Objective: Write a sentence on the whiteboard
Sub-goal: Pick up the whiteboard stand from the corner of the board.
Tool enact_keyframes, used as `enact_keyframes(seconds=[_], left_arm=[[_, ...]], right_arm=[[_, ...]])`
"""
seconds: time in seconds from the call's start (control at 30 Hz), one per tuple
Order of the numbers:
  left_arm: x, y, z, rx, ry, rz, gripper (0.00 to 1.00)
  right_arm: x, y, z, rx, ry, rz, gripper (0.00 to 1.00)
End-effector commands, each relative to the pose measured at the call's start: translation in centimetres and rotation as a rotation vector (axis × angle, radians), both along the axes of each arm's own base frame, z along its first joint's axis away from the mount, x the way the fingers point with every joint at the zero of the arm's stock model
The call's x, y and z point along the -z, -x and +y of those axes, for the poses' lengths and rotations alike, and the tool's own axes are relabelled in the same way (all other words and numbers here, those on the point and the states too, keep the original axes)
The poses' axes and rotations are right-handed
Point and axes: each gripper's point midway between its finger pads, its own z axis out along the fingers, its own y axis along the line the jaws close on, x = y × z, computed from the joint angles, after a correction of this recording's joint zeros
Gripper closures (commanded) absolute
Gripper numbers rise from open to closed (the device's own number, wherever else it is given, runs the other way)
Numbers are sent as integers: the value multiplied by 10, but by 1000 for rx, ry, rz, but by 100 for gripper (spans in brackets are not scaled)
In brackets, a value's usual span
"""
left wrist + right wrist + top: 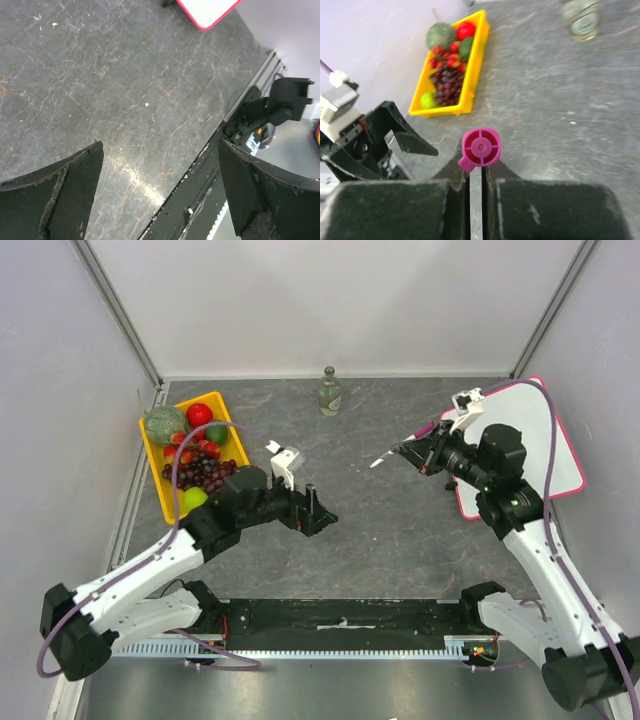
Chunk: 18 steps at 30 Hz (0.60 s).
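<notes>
The whiteboard (565, 445) lies flat at the right of the table, white with a pink-red rim, and my right arm covers part of it. One of its corners (207, 12) shows in the left wrist view. The sentence is out of view; the bare part of the board shows no writing. My right gripper (418, 448) hovers left of the board, shut on a marker (385, 457). The marker's magenta end (481, 147) sits at the tips of that gripper (476, 170). My left gripper (315, 510) stands open and empty above the dark tabletop (160, 145), mid-table.
A yellow tray (215, 398) of fruit sits at the back left, also seen in the right wrist view (476, 55). A green glass bottle (329, 392) stands at the back centre. Grey walls close in the table. The right arm's base (282, 102) is near the front edge.
</notes>
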Motion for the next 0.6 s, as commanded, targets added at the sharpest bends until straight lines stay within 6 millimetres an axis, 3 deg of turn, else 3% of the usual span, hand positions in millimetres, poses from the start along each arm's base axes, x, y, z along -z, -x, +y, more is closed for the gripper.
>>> enact_keyframes(seconds=[0.0, 0.07, 0.2, 0.43, 0.57], left_arm=[[-4, -18, -30, 119, -5, -106, 0], [13, -29, -45, 152, -36, -90, 0], [24, -48, -80, 231, -38, -76, 1], [41, -79, -151, 383, -16, -46, 5], [62, -91, -193, 453, -61, -41, 5]], right_arm=[[-17, -5, -51, 282, 118, -41, 100], [-31, 1, -65, 349, 124, -76, 100], [-57, 19, -78, 395, 109, -146, 100], [-95, 53, -78, 342, 62, -247, 100], [-106, 67, -75, 311, 36, -267, 100]])
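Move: The near black stand on the whiteboard's left edge, close to the near-left corner, lies about 19 cm ahead of the empty left hand, 33 cm to its right and 20 cm lower. The board's middle is some 31 cm ahead and 50 cm right. The marker is about 10 cm ahead, 18 cm right and 9 cm above. From the right hand, the stand lies roughly 10 cm ahead, 14 cm right and 29 cm below. Still pinching the marker, the right hand swings rightward and rises, each some 8 cm, also drawing back about 5 cm while turning clockwise and tipping up. The left hand, fingers still wide open and touching nothing, reaches about 15 cm right and half as far forward towards the board's left edge, sinking mostly early on and turning nearly 20 degrees clockwise. ##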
